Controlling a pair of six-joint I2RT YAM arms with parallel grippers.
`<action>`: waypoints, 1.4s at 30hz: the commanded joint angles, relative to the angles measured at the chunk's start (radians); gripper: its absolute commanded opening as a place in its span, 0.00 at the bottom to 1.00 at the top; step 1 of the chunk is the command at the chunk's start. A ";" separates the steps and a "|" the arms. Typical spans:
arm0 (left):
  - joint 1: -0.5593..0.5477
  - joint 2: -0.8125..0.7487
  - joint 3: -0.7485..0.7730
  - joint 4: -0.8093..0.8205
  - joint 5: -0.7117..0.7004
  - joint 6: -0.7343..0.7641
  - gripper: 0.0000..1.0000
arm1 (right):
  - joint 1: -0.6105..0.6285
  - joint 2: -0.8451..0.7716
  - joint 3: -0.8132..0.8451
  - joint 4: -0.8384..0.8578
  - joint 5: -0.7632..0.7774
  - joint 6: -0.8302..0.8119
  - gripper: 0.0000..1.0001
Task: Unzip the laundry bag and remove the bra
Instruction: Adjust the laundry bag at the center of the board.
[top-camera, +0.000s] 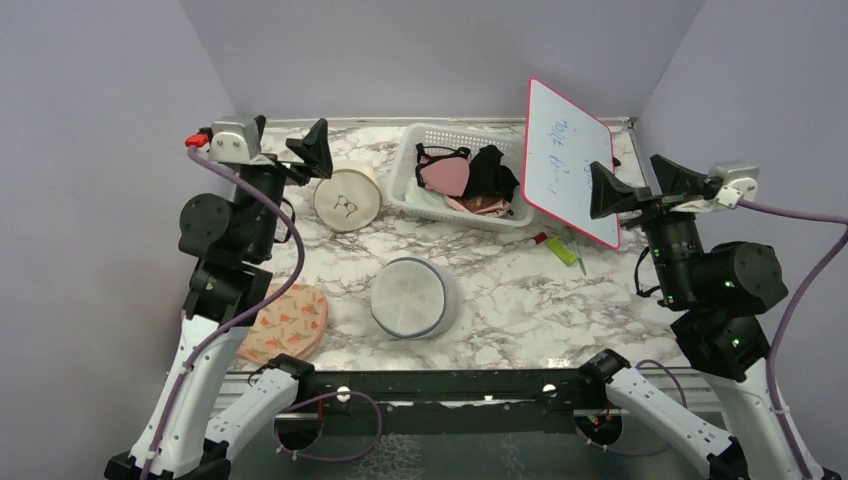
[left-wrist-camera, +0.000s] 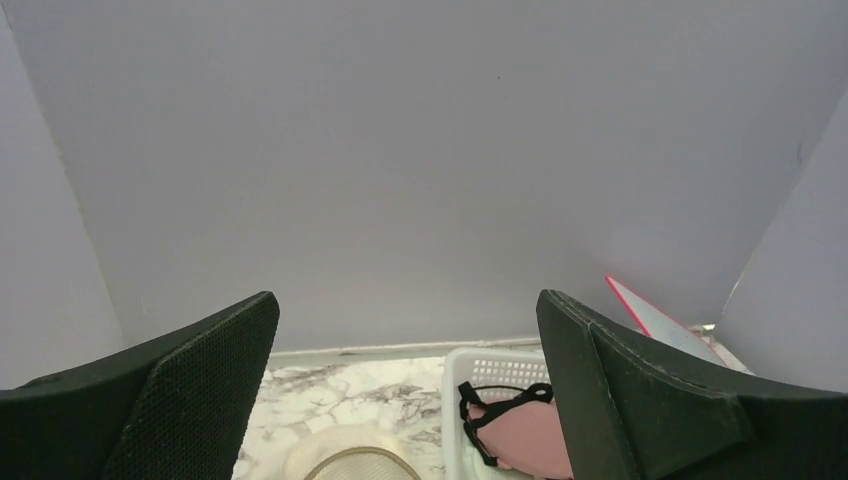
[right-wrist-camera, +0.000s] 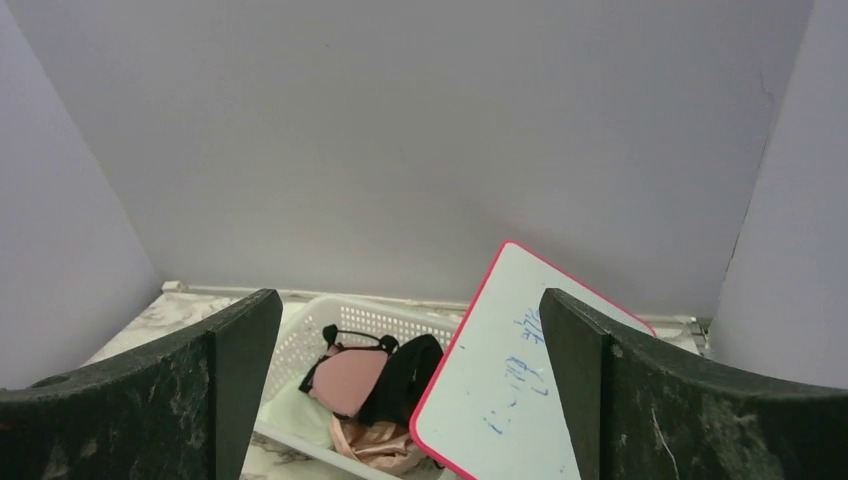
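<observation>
The laundry bag (top-camera: 410, 297), a round white mesh drum with a grey-blue zip ring, lies zipped shut at the table's near middle. I cannot see what is inside it. It is out of both wrist views. My left gripper (top-camera: 290, 138) is open and empty, raised high at the back left above the cream case, far from the bag; in its wrist view (left-wrist-camera: 405, 300) the jaws stand wide apart. My right gripper (top-camera: 638, 182) is open and empty, raised at the right beside the whiteboard; its wrist view (right-wrist-camera: 410, 295) shows wide jaws.
A cream round case (top-camera: 347, 197) with a black drawing stands back left. A white basket (top-camera: 440, 130) holds a pink bra (top-camera: 446, 176) and dark garments. A red-edged whiteboard (top-camera: 568, 160) leans at the back right. A marker (top-camera: 563, 250) and a peach pouch (top-camera: 285, 322) lie on the marble.
</observation>
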 joint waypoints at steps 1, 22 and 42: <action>0.032 0.060 -0.010 0.005 0.046 -0.047 0.99 | -0.028 0.052 -0.054 0.044 -0.028 0.038 1.00; 0.094 0.280 -0.072 0.002 0.252 -0.118 0.99 | -0.153 0.252 -0.187 -0.039 -0.263 0.283 1.00; 0.013 0.280 -0.118 0.009 0.208 -0.109 0.99 | -0.144 0.419 -0.306 -0.011 -0.906 0.401 1.00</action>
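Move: The round mesh laundry bag with the blue-grey rim lies about 31 cm left of the right hand, 3 cm back and 42 cm below; the red marker is some 13 cm ahead and 5 cm left, the white basket about 28 cm ahead and 20 cm left. From the left hand, the laundry bag is roughly 16 cm right, 9 cm back and 45 cm below, while the dog-face bag is about 16 cm ahead, level sideways. Downward mostly, some 24 cm, the right hand first reaches forward, then draws partly back and swings left towards the laundry bag, tipping its fingers about 45 degrees down and turning them counter-clockwise. The left hand sinks about 15 cm going forward, then slides right, its fingers tipping down. Both grippers stay open, in free air. ##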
